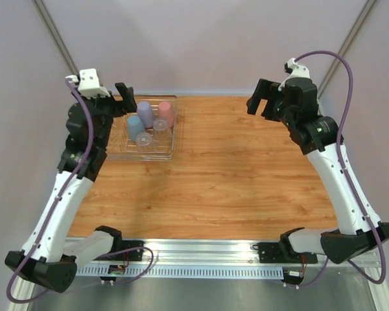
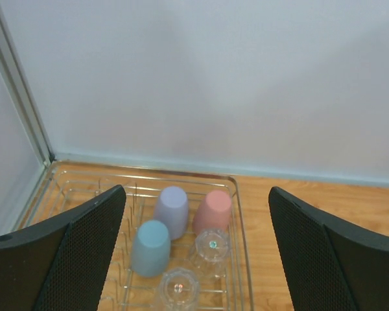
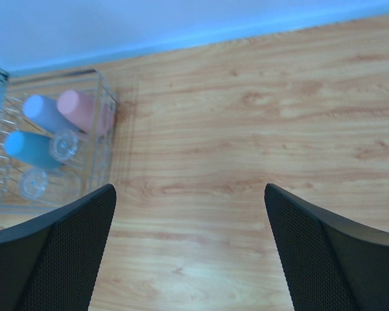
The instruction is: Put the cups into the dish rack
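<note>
All the cups stand upside down in the clear dish rack (image 1: 176,139) at the table's back left: lavender (image 1: 144,111), pink (image 1: 166,114), blue (image 1: 135,127) and two clear tumblers (image 1: 161,124) (image 1: 144,139). My left gripper (image 1: 124,98) hovers open above the rack, holding nothing. Its wrist view looks down on the lavender (image 2: 172,207), pink (image 2: 214,208) and blue (image 2: 150,246) cups and both tumblers (image 2: 212,249) (image 2: 179,288). My right gripper (image 1: 258,100) hangs open and empty over the back right of the table, far from the rack (image 3: 107,129).
Bare wooden tabletop (image 1: 246,175) stretches between the rack and the right arm. A grey wall runs along the back edge, with a metal post (image 2: 19,97) in the left corner beside the rack. The metal rail with both arm bases (image 1: 201,249) lines the near edge.
</note>
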`<state>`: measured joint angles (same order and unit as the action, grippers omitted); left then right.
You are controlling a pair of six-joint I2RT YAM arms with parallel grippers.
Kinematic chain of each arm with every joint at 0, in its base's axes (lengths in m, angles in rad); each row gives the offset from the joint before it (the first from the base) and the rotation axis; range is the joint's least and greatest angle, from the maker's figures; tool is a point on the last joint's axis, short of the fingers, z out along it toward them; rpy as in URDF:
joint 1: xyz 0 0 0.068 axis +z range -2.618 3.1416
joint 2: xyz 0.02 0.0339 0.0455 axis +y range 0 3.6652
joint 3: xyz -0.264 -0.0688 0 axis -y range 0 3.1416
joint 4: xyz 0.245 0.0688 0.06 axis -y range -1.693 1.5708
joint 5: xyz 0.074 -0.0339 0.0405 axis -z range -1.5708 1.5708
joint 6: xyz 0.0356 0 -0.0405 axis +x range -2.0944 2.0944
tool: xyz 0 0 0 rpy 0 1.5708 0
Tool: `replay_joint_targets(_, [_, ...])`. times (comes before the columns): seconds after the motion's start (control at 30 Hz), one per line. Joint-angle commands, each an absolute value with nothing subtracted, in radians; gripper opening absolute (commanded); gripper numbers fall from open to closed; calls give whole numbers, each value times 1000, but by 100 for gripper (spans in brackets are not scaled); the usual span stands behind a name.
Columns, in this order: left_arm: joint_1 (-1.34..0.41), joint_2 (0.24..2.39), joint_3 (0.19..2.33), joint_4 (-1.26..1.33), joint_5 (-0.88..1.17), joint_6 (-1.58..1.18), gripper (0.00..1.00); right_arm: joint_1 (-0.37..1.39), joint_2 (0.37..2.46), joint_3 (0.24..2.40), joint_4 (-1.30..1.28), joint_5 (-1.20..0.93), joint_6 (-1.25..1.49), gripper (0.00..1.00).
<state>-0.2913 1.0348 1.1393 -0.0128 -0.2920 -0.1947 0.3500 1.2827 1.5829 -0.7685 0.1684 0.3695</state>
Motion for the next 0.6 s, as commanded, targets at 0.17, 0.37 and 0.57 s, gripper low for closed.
replay_joint_targets(0.17, [-276,898,1433,-761,-94,-251,100,344,1226,1608,-692,155,339,100])
replay_joint_targets(0.37, [-276,645,1198,-779,-34,-302,100,344,1079,1375,-534,166,313,100])
replay_joint_targets(0.57, [-276,477,1017,-785,-52,-319,100,345,941,1155,-448,149,367,100])
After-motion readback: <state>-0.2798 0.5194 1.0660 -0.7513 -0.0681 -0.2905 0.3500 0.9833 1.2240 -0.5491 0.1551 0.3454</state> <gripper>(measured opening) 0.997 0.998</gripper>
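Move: The front clear cup, upturned in the rack's near part, lies about 7 cm ahead of the open left hand, roughly 1 cm to its right and 28 cm below. The teal cup is some 6 cm beyond that cup and 3 cm to its left; the rear clear cup is 6 cm beyond it and 6 cm to its right. From the right hand, the front clear cup is about 9 cm ahead, 40 cm left and 22 cm below. Back towards its base, the empty left hand pulls away from the loaded rack by about 17 cm, first rising some 5 cm, then sinking well below its starting height; it tips down and turns clockwise, fingers still wide open. The right hand, also open and empty, rises about 3 cm, then eases back and down, its fingers tilting up slightly. ##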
